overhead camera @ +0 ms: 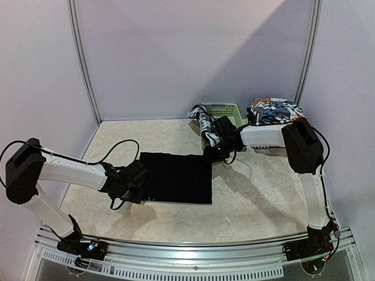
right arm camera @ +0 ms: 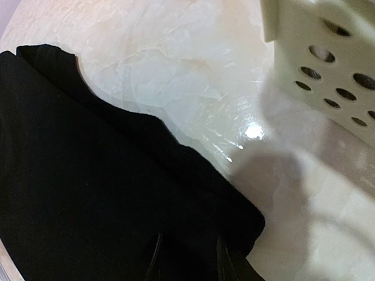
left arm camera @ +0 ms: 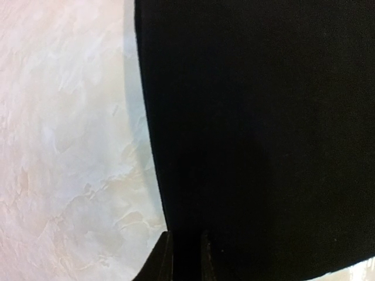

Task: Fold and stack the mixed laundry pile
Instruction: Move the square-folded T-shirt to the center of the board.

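Note:
The black cloth (overhead camera: 179, 177) of the laundry pile lies folded into a flat rectangle in the middle of the table. My left gripper (overhead camera: 138, 180) is at its left edge; in the left wrist view the gripper (left arm camera: 184, 260) is slightly open at the black cloth (left arm camera: 263, 129). My right gripper (overhead camera: 214, 152) is at the far right corner, and in the right wrist view it (right arm camera: 187, 260) is partly open over the cloth (right arm camera: 88, 175) near that corner. A black-and-white checked shirt (overhead camera: 203, 124) hangs over the basket's left side. Orange-blue-white printed pieces (overhead camera: 275, 110) lie at the back right.
The pale green slotted basket (overhead camera: 225, 110) stands at the back, just behind the right gripper; its perforated wall (right arm camera: 328, 64) shows close by in the right wrist view. Walls enclose the table on the left, back and right. The marbled tabletop (overhead camera: 263, 193) is bare at the front right.

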`<state>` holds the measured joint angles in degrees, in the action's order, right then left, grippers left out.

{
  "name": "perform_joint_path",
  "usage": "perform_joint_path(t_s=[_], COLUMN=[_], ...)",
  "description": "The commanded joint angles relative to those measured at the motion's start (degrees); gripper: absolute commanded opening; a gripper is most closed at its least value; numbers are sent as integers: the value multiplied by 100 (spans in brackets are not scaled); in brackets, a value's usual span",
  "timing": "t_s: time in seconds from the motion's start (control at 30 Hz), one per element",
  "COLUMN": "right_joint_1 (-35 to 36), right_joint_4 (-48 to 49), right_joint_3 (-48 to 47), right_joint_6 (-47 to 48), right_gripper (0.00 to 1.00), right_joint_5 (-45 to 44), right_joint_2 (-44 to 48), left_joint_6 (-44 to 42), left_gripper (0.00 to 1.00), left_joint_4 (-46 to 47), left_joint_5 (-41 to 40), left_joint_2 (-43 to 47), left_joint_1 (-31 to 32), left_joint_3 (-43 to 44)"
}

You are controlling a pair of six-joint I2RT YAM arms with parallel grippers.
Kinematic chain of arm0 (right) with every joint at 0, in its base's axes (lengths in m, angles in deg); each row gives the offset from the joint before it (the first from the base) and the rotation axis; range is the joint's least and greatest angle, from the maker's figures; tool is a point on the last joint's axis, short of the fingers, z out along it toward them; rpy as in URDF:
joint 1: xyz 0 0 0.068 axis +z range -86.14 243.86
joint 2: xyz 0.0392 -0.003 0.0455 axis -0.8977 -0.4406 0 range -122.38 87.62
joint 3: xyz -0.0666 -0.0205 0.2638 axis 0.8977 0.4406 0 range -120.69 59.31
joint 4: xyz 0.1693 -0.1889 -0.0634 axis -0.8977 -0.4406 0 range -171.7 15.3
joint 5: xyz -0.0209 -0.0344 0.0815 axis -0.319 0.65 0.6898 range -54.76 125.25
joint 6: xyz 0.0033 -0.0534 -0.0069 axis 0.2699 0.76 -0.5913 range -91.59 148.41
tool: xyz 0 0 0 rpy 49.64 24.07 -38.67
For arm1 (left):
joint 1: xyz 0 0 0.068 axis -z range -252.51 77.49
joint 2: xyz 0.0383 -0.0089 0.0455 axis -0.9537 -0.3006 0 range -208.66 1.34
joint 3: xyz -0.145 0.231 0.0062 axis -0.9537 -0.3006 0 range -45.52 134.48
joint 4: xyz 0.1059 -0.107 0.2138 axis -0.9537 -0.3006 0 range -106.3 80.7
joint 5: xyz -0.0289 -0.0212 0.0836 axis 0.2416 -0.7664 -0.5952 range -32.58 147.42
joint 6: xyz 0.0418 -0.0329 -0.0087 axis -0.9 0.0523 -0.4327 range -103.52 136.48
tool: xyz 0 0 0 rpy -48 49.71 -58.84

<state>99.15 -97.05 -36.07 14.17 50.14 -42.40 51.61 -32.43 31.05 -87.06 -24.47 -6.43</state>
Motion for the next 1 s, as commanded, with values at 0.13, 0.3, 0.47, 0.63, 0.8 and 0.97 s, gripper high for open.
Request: perform_joint_path(t_s=[0.13, 0.3, 0.47, 0.63, 0.8, 0.97], right_joint_1=[114, 232, 236, 239, 192, 27], right_joint_4=[-295, -123, 287, 568, 853, 1155], right_joint_3=[-6, 400, 1375, 2363, 3333, 4280], right_joint_6=[96, -39, -332, -608, -888, -1318], right_gripper=[37, 42, 55, 72, 89, 99], right_joint_5=[-128, -353, -732, -1175, -1739, -1780], right_joint_2=[507, 1290, 2257, 3001, 3707, 4397], left_joint_6=[-503, -1017, -2144, -3577, -4403, -4933], left_gripper=[43, 76, 83, 85, 87, 88], left_joint_4=[-538, -325, 53, 363, 362, 451], left_joint_5=[-222, -534, -1180, -1065, -552, -93], left_joint_2=[523, 982, 926, 310, -488, -1265], left_joint_1=[200, 313, 1043, 1730, 2047, 2130], left_joint_3=[500, 878, 1398, 1965, 2562, 3025])
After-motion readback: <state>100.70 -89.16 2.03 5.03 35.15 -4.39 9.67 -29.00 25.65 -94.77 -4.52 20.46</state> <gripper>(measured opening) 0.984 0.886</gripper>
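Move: Both hands are down at the square-folded T-shirt: its middle lies roughly 10 cm ahead and 12 cm to the right of the left hand, and about 8 cm back and 14 cm to the left of the right hand, about level with both or just below. The green basket's middle stands some 15 cm ahead and 4 cm right of the right hand, about 33 cm ahead and 30 cm right of the left. The patterned laundry pile is about 16 cm ahead and 24 cm right of the right hand. The left hand opens wide and comes free of the T-shirt's near-left corner, rises about 15 cm, then swings some 20 cm right over the shirt towards its near-right corner, turning clockwise about 50 degrees and sinking a little at the end. The right hand lifts off the far-right corner while opening from a third to full, climbs about 12 cm, and moves right and back over the bare board beside the shirt, sinking again on the way. ##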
